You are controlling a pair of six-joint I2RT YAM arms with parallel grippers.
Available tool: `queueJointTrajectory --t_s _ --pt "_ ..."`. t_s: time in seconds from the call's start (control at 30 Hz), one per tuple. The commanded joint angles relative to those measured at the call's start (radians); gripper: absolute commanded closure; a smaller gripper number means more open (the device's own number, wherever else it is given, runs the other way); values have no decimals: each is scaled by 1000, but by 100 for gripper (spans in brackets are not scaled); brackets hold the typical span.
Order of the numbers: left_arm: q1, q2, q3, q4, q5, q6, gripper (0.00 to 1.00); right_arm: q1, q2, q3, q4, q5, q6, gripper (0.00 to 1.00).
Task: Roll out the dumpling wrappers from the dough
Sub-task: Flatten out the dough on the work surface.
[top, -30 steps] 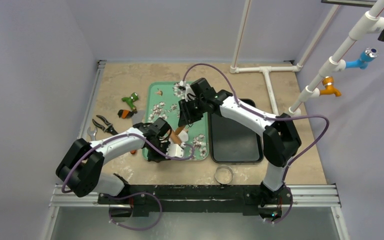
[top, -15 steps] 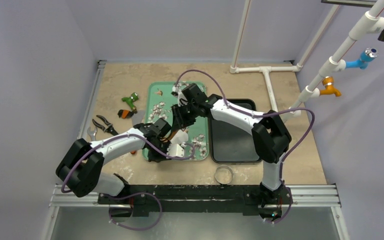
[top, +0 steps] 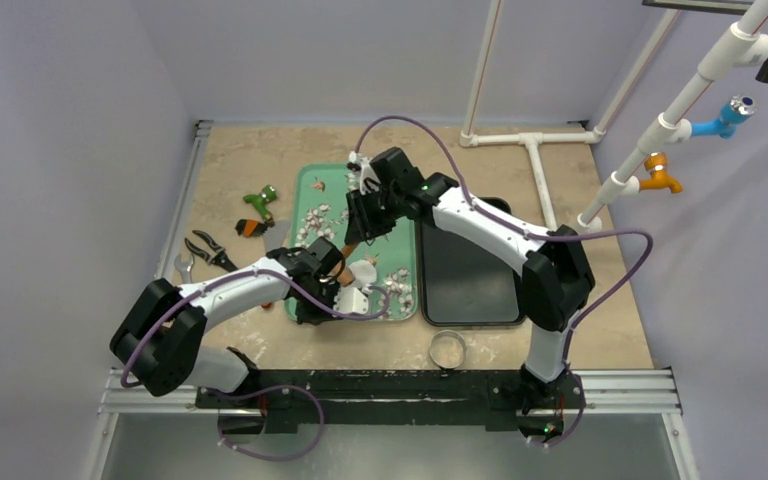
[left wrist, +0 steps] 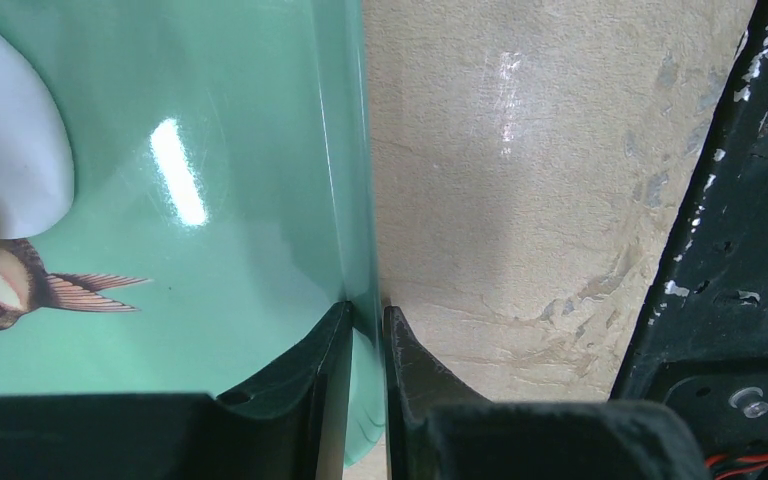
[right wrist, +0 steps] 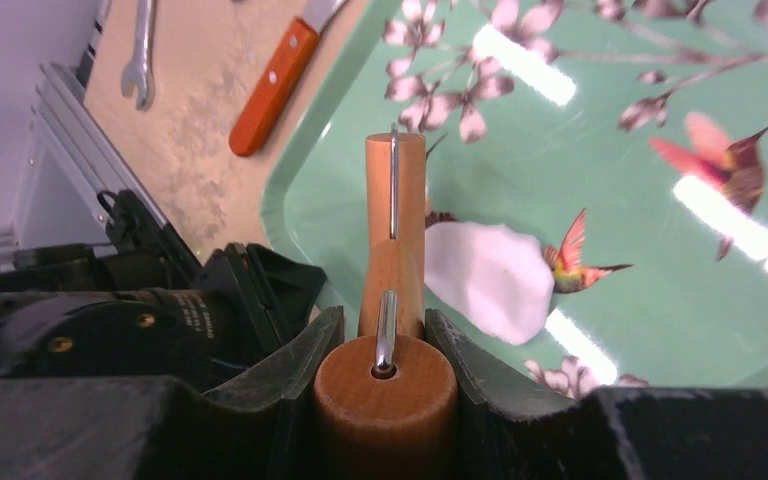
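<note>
The dough (top: pixel 364 271) is a flattened white piece on the green flowered tray (top: pixel 310 185), seen too in the right wrist view (right wrist: pixel 485 275) and at the left wrist view's edge (left wrist: pixel 5 150). My right gripper (top: pixel 360 222) (right wrist: pixel 385 330) is shut on the handle of a wooden roller (right wrist: pixel 395 180), whose drum sits just left of the dough's edge. My left gripper (top: pixel 312 312) (left wrist: pixel 367 315) is shut on the tray's near rim (left wrist: pixel 345 200), one finger inside it and one outside. No separate dumpling wrappers are in view.
A black tray (top: pixel 470 275) lies right of the green one. A metal ring cutter (top: pixel 447 348) sits near the front rail. Pliers (top: pixel 205 250), a wrench (top: pixel 182 265), a green toy drill (top: pixel 258 205) and an orange-handled knife (right wrist: pixel 272 85) lie left. White pipes (top: pixel 535 150) cross the back right.
My right gripper pushed the roller toward the near side over the dough, then drew it back toward the far side. The left gripper has kept its hold on the rim.
</note>
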Motion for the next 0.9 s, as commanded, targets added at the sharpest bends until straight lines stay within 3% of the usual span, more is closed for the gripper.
queueJointTrajectory --t_s 0.0,0.23,0.57,0.87 --pt "-8 41 -31 113 10 2 100 -6 -39 96 -50 60 -42 100" --pt "-8 42 -32 115 9 -1 100 -2 15 65 -148 150 -115 100" --pt "-8 43 -29 113 8 -3 100 -89 20 -6 -195 396 -166 100" --pt "-8 53 -22 102 10 -4 100 -112 -25 30 -248 381 -184 100"
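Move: Below the right hand, which holds the roller by its handle, the dough lies some 12 cm down, about 3 cm back and 1 cm to the right. The putty knife lies level with it in height, about 18 cm left and 1 cm back from the hand; the black tray's middle is roughly 24 cm right and 1 cm back. From the left hand, pinching the green tray's near rim by its left corner, the dough is about 10 cm ahead and 12 cm right at nearly the same height. Lifting the roller another 2 cm or so while edging forward, the right hand then swings right and drops about 5 cm, bringing the roller down across the dough. It then bears forward and right, some 4 cm more, the wrist tipping its left side down about 12 degrees and turning slightly clockwise. Late on, the left hand, still gripping the rim, slides about 3 cm forward and right with the green tray. ##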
